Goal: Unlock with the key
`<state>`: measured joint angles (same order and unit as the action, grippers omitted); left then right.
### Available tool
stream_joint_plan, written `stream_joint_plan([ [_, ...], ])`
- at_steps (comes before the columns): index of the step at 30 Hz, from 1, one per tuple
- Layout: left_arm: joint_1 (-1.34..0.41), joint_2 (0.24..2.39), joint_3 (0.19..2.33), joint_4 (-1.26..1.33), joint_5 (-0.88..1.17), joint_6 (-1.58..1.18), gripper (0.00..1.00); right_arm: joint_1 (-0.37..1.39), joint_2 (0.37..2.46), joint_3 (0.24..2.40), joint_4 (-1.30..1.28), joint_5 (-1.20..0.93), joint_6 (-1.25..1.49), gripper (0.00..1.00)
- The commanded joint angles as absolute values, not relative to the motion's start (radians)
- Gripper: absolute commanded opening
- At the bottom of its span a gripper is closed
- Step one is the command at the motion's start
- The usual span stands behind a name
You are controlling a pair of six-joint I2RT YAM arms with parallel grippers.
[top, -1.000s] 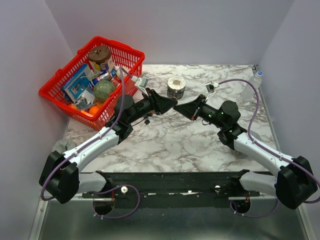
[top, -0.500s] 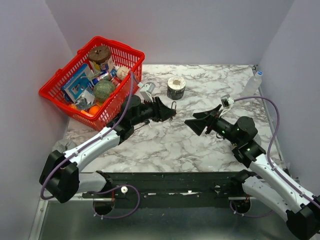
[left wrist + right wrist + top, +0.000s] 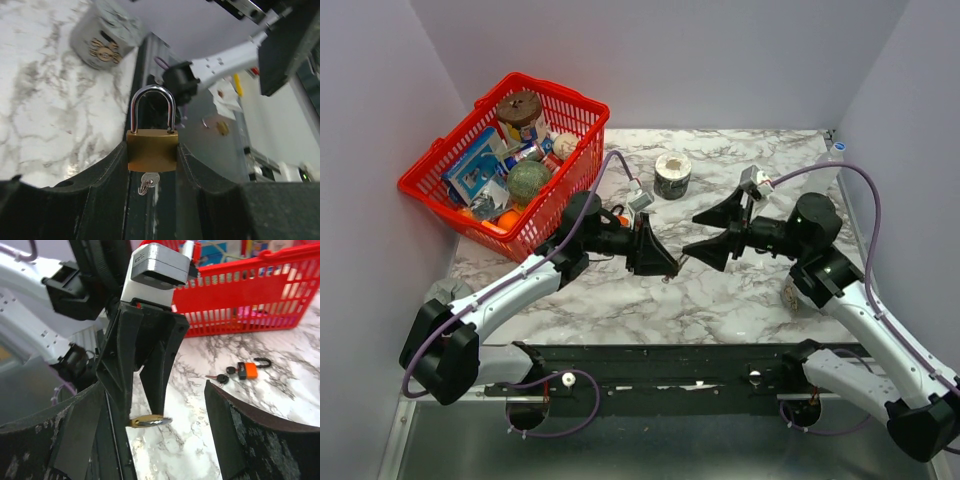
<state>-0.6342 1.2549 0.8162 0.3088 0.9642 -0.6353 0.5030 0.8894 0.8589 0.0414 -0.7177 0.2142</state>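
My left gripper is shut on a small brass padlock and grips its body by both sides. The steel shackle sits with both legs in the body. A small silvery key head with a wire ring sticks out of its underside. In the top view the left gripper hangs over the middle of the table. My right gripper faces it, open and empty, a short gap away. In the right wrist view the right gripper frames the padlock edge-on. A black-headed key lies beside an orange-and-black padlock.
A red basket full of groceries stands at the back left. A small round tin sits at the back centre and a plastic bottle at the back right. A grey cylinder lies near the table's front left edge.
The two grippers were tip to tip. The right gripper has let go and opened wide. The left gripper has swung toward the front, still holding the brass padlock.
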Motion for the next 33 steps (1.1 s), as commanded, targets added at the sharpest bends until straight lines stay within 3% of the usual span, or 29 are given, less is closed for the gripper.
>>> stream_joint_plan([
  [1,-0.63,1.235,0.816,0.374,1.224,-0.611,0.0,0.518,0.937,0.91,-0.084,-0.926,0.123,0.9],
  [10,-0.63,1.227,0.822,0.368,1.256,-0.609,0.0,0.557,1.011,0.995,-0.221,-1.075,0.087,0.9],
  [24,-0.63,1.224,0.811,0.402,1.247,-0.632,0.0,0.565,1.028,0.965,-0.276,-1.057,0.064,0.64],
  [28,-0.63,1.224,0.807,0.402,1.23,-0.63,0.0,0.565,1.031,0.965,-0.284,-1.052,0.06,0.5],
  [33,-0.632,1.232,0.804,0.4,1.213,-0.627,0.0,0.565,1.04,0.968,-0.291,-1.055,0.058,0.22],
])
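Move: The brass padlock is held in the left fingers, its body about 1 cm to that hand's right, at its height, the closed shackle about 4 cm to the right, level fore and aft. From the open right hand the shackle lies roughly 2 cm left, 2 cm back and 4 cm lower. On the table, the orange padlock is about 20 cm forward of the left hand, 12 cm left and 22 cm below. The left fingers keep their grip on the brass padlock, carrying it about 4 cm back and turning some 15 degrees clockwise before holding still. The right hand follows back some 5 cm, also down and slightly left, swinging a little over 20 degrees counter-clockwise; its wide-open fingers then narrow to about a third open, one tip on each side of the shackle. ##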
